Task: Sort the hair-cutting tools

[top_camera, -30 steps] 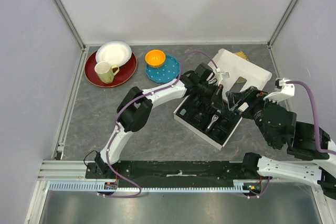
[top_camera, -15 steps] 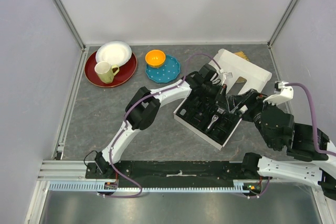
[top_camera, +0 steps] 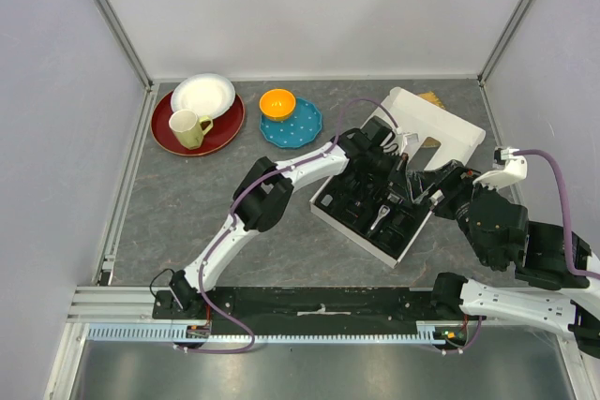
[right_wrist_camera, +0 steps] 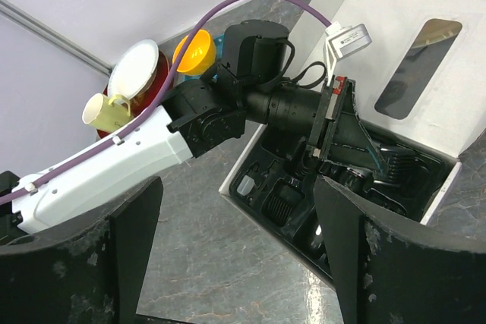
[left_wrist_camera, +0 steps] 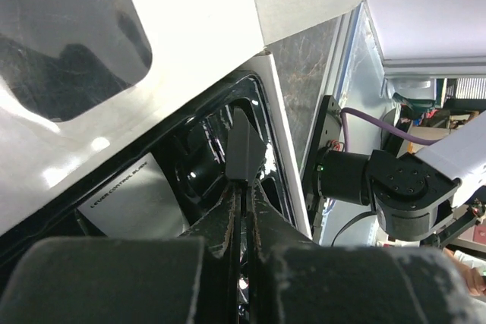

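Observation:
The white box (top_camera: 330, 215) holds a black tray (right_wrist_camera: 258, 163) with the hair-cutting tools in its pockets. A silver-and-black clipper (top_camera: 379, 219) lies in the middle. A ribbed black piece (right_wrist_camera: 279, 206) and a toothed comb attachment (right_wrist_camera: 399, 162) sit in other pockets. My left gripper (top_camera: 401, 171) (left_wrist_camera: 244, 184) (right_wrist_camera: 363, 149) reaches over the tray's far side, shut, with a thin dark flat piece (left_wrist_camera: 247, 149) pinched at its tips; which tool it is I cannot tell. My right gripper (top_camera: 431, 186) (right_wrist_camera: 237, 187) hovers open above the tray's far right corner, holding nothing.
The raised box lid (top_camera: 433, 125) with a window stands behind the tray. A red plate (top_camera: 221, 134) carrying a white plate (top_camera: 203, 96) and a yellow mug (top_camera: 188, 126) is at back left. Beside it, an orange bowl (top_camera: 277, 102) rests on a teal plate (top_camera: 298, 126).
The left arm has stretched further right, carrying its shut gripper deeper over the tray toward the lid. The right gripper has stayed about where it was, still open.

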You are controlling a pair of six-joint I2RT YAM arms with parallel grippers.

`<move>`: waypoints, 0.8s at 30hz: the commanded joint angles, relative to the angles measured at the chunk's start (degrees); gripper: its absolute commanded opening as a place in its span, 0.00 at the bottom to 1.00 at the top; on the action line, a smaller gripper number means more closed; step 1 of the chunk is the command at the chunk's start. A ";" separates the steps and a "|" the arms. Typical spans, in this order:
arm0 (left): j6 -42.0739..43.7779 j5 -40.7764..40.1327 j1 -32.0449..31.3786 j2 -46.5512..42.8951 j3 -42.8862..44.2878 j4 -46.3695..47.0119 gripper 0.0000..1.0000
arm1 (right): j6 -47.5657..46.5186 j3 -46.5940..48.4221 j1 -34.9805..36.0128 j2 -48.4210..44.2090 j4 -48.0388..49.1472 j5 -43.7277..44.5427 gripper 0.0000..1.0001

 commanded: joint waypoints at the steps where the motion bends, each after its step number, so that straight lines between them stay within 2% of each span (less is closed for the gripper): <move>1: 2.95 0.00 -0.19 2.57 4.43 -4.44 0.02 | 0.73 -0.58 0.07 0.07 -0.49 0.33 0.88; 7: 3.74 -0.87 -0.19 3.89 5.93 -6.81 0.02 | 0.82 -0.67 -0.02 0.33 -0.41 0.33 0.88; 10: 3.92 -1.58 -0.19 3.81 6.10 -7.25 0.14 | 0.90 -0.76 -0.02 0.51 -0.67 0.51 0.88; 13: 4.10 -2.81 -0.19 2.93 6.02 -7.25 0.30 | 1.34 -0.49 -0.02 0.77 -1.20 0.77 0.89; 16: 4.27 -4.21 -0.11 1.35 5.84 -7.34 0.39 | 1.43 -0.06 0.07 1.30 -1.90 1.21 0.89; 24: 3.39 -7.99 0.51 -6.19 2.24 -5.50 0.48 | 1.17 0.91 0.07 4.11 -2.96 2.00 0.90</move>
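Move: The black comb guard is already in the left fingertips. Its tray slot, at the box's right-hand corner by the lid hinge, lies about 3 cm to the right of the left hand, level with it forward and back, and some 4 cm lower. The clipper lies about 6 cm left and 5 cm back of this hand, and the lid cut-out some 7 cm ahead and 4 cm right. From the right hand, the slot is roughly 7 cm ahead, 1 cm right and 29 cm down. Lower the left gripper nearly straight down, about 2 cm, into the tray corner by the hinge, with the comb guard still pinched. Partway down, start spreading the fingers to nearly half open so they let go of the guard, then ease up about half a centimetre and slightly forward, holding the wrist's slant almost unchanged. ##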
